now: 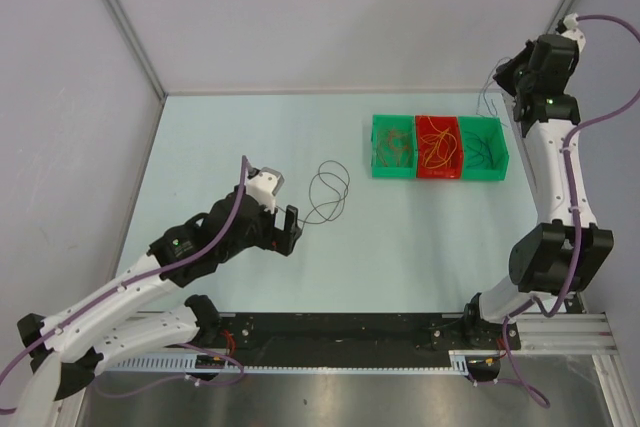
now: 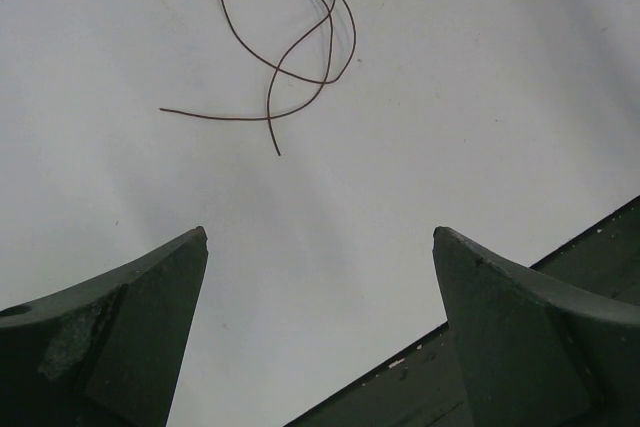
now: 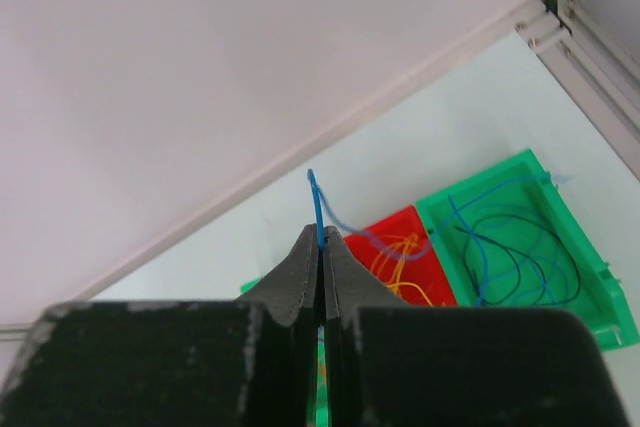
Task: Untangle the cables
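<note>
A single dark brown cable point(image 1: 328, 195) lies in loose loops on the table, apart from the rest. My left gripper point(image 1: 292, 229) stands open just left of it, holding nothing. In the left wrist view the brown cable point(image 2: 290, 37) lies ahead of the open left gripper point(image 2: 320, 237), with bare table between the fingers point(image 2: 150, 317). My right gripper point(image 1: 503, 75) is raised at the back right, above the bins. It is shut point(image 3: 322, 237) on a thin blue cable point(image 3: 318, 209) that trails down toward the right green bin point(image 3: 590, 277), which holds blue and dark cables.
Three bins stand in a row at the back right: a green one point(image 1: 379, 147) with brownish cables, a red one point(image 1: 421, 125) with orange cables point(image 1: 437, 145), and a green one point(image 1: 500, 152). A black rail point(image 1: 340, 327) runs along the near edge. Walls close the left, back and right.
</note>
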Action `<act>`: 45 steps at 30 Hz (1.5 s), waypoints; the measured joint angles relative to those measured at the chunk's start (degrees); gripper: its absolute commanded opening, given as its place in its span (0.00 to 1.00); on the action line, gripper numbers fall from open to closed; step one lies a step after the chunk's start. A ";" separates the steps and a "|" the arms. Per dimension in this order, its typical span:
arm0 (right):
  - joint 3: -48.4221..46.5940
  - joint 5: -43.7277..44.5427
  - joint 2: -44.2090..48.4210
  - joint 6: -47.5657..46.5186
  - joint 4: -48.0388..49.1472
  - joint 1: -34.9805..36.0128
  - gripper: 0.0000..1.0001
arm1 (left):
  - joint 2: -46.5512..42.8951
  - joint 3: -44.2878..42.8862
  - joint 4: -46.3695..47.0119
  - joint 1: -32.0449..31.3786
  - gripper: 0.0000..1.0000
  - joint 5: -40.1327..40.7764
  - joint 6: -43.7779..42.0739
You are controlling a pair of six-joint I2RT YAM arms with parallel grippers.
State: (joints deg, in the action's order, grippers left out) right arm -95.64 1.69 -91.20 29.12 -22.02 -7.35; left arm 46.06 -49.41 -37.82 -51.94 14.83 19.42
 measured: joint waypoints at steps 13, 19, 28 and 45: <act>-2.43 0.02 0.90 2.38 -0.39 -0.17 0.00 | -0.42 0.00 0.00 0.00 0.99 0.04 0.00; -1.49 0.22 0.44 2.38 -0.37 -0.96 0.00 | -0.35 0.00 0.00 0.00 0.99 0.07 0.00; -0.94 -2.23 0.79 3.32 -0.31 -3.30 0.00 | 0.44 0.00 -0.02 0.00 0.99 0.09 0.00; -2.03 -6.21 5.64 6.34 1.09 -4.26 0.00 | 0.81 0.00 -0.02 0.00 0.99 0.66 0.02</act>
State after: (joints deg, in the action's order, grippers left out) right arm -97.67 -4.51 -85.56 35.46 -20.93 -11.62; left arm 46.87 -49.41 -37.85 -51.94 15.49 19.44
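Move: My right hand still pinches the blue cable high over the right green bin. That bin's middle lies about 32 cm below, roughly 7 cm to the right and 2 cm farther out. At the same depth and height, the red bin sits some 6 cm to my left and the left green bin some 19 cm left. From my left hand, the right green bin lies about 31 cm ahead, 54 cm right and 18 cm below. I keep the blue cable shut in my right fingers and bob it above the right green bin: up about 4 cm, down some 3 cm while easing a little right, then up again and slightly back, away from the bin. That leaves me about 7 cm higher, with the fingers tipped up and the hand rolled slightly, its left side rising. ##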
